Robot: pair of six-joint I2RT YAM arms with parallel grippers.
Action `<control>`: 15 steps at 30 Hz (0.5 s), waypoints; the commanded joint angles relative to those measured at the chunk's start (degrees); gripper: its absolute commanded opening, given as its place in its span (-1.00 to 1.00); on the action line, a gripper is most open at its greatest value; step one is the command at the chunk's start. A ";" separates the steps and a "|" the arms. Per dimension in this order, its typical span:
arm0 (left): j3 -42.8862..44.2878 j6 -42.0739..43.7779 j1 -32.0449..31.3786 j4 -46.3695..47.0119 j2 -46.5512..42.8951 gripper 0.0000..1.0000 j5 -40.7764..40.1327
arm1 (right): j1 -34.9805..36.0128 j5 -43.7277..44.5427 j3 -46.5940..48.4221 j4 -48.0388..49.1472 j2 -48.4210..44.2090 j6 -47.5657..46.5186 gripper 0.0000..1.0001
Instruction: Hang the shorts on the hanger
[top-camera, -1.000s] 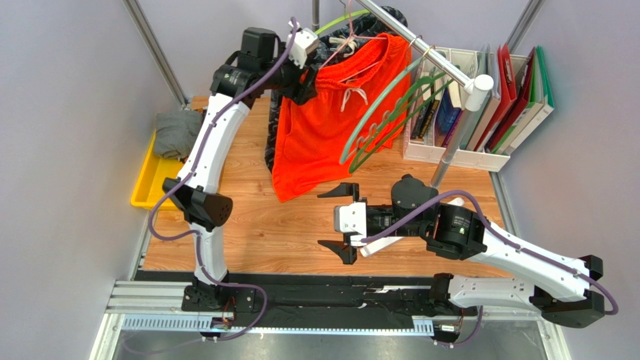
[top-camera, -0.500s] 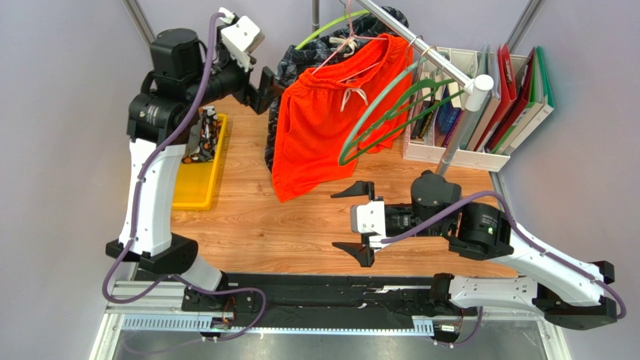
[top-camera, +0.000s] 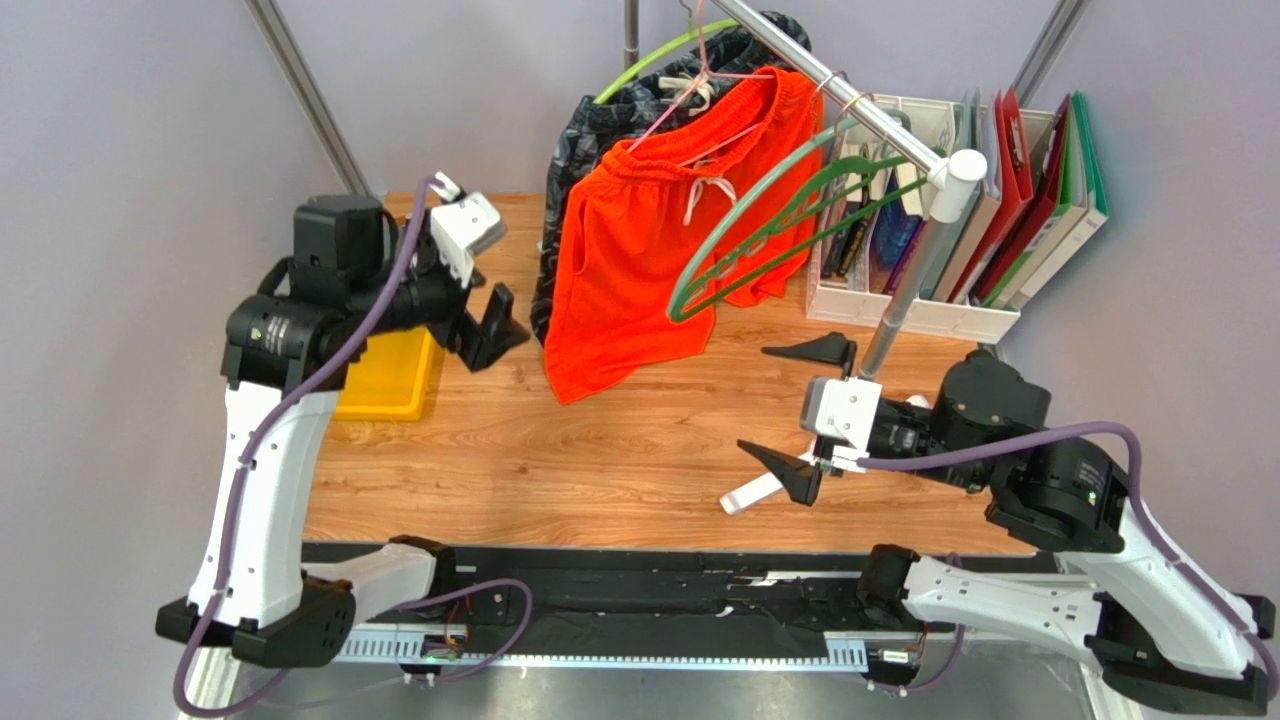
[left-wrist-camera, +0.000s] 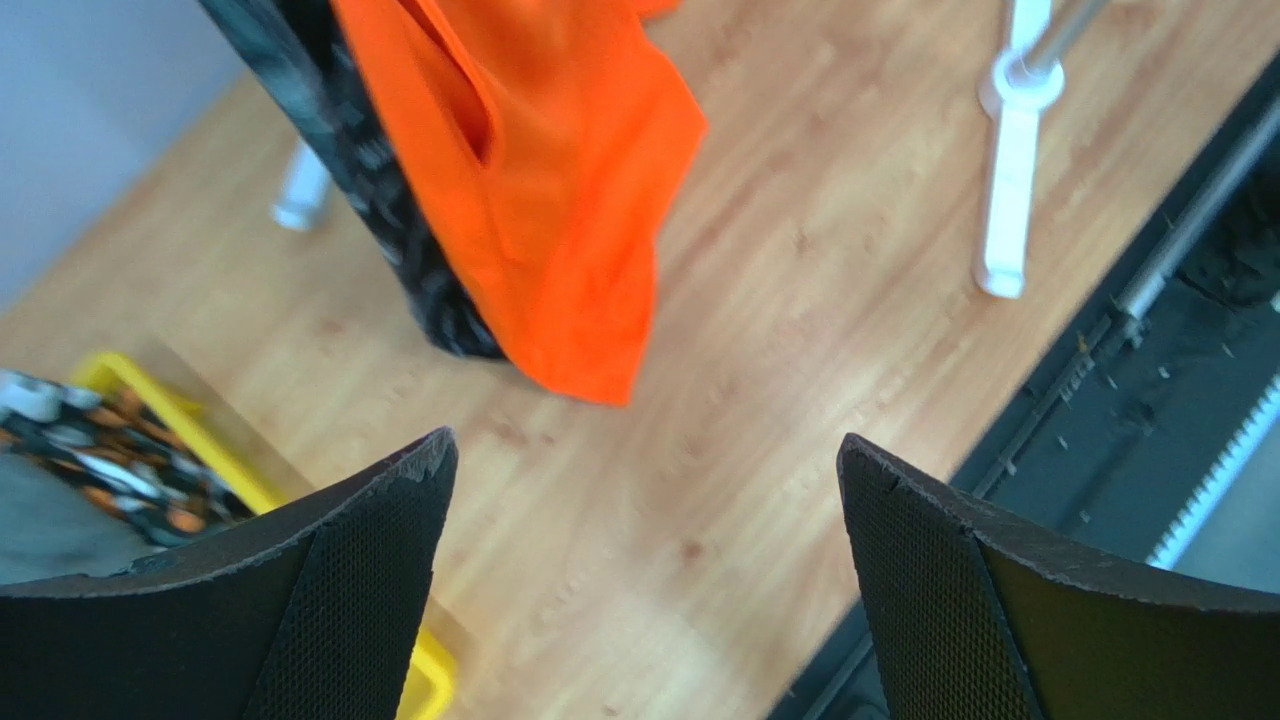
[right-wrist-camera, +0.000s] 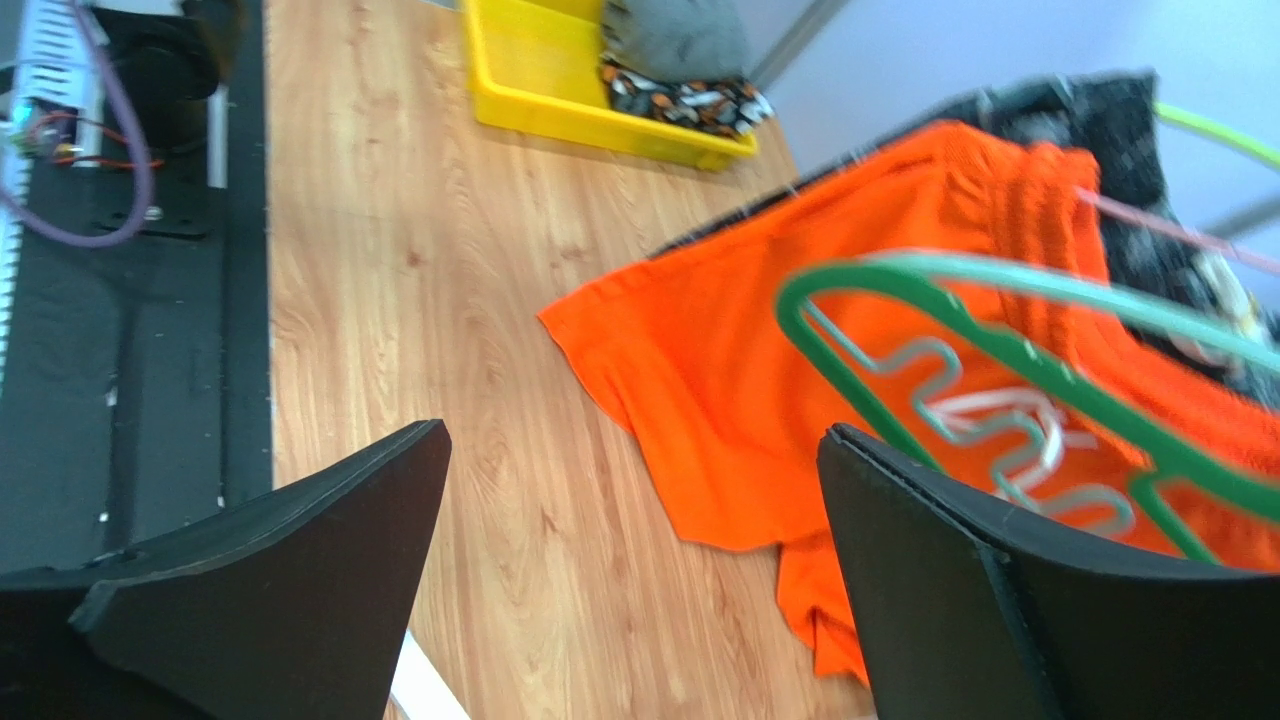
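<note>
The orange-red shorts [top-camera: 631,255] hang from the thin pink hanger [top-camera: 684,93] on the metal rail [top-camera: 842,83], drawstring showing. They also show in the left wrist view [left-wrist-camera: 526,195] and the right wrist view [right-wrist-camera: 751,390], where a strip of the pink hanger [right-wrist-camera: 1157,222] crosses their waistband. My left gripper [top-camera: 504,323] is open and empty, left of the shorts' lower half and apart from them; its jaws stand wide over bare wood [left-wrist-camera: 646,465]. My right gripper [top-camera: 756,399] is open and empty, below and right of the hem [right-wrist-camera: 631,450].
Green hangers [top-camera: 781,210] hang on the rail in front of the shorts. A black patterned garment [top-camera: 571,165] hangs behind them. A yellow tray [top-camera: 383,375] with clothes sits at the left. A box of binders [top-camera: 977,210] stands at the back right. The rack's white foot [left-wrist-camera: 1010,195] lies on the table.
My left arm moved away from the waistband, swung out left, then came down beside the shorts' lower half. My right arm drew back to the right. The shorts stay hanging.
</note>
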 commanded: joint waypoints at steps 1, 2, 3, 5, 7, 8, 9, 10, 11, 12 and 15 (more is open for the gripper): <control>-10.78 -2.56 0.33 0.39 -4.82 0.99 0.35 | -5.14 0.68 -2.97 0.00 -2.85 3.69 1.00; -14.89 -3.17 0.33 0.92 -5.71 0.98 -0.69 | -5.94 0.50 -3.93 0.35 -3.81 4.22 1.00; -16.94 -4.14 0.33 2.32 -7.45 0.99 -1.23 | -6.64 0.24 -5.68 0.61 -4.43 5.53 1.00; -22.55 -4.32 0.33 3.39 -9.05 0.99 -3.15 | -9.27 -0.29 -7.98 1.22 -6.36 7.82 1.00; -25.64 -4.68 0.33 4.70 -10.81 0.99 -4.48 | -10.94 -1.61 -11.67 1.58 -7.86 10.28 1.00; -28.18 -4.59 0.33 4.97 -11.25 0.99 -5.01 | -11.65 -1.96 -12.81 2.36 -8.56 10.98 1.00; -29.25 -4.59 0.33 5.84 -12.30 0.99 -5.27 | -12.27 -2.74 -15.00 2.55 -9.79 11.60 1.00; -30.31 -4.94 0.33 6.29 -12.83 0.98 -5.62 | -13.23 -2.93 -15.80 2.89 -10.32 12.48 1.00; -31.97 -5.11 0.33 6.73 -13.36 0.99 -5.89 | -13.59 -3.19 -16.59 3.25 -10.68 12.75 1.00; -32.68 -5.11 0.33 7.60 -13.97 0.99 -5.98 | -13.85 -3.37 -17.12 3.34 -11.29 12.84 1.00; -34.18 -5.64 0.33 8.75 -14.33 0.99 -7.47 | -14.38 -3.28 -18.27 3.51 -11.64 12.84 1.00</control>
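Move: The orange shorts already hang from the rod on the pink hanger. Their middle lies about 20 cm ahead of the left hand, 20 cm to its right and 15 cm lower; from the right hand it is roughly 27 cm ahead, 7 cm left and 15 cm lower. The green hangers are some 18 cm ahead of the right hand and 4 cm to its right, a little higher. The yellow tray sits about 7 cm ahead of the left hand, 18 cm to its left, 36 cm down. Downward for both empty, wide-open hands, well clear of the shorts: the left sinks fast, about 15 cm, easing back towards the base while its fingers tip nearly 20 degrees further down. The right slides to its right and sinks more steeply as it goes, roughly 9 cm lower in all, swinging clockwise and tilting down, below the green hangers. ##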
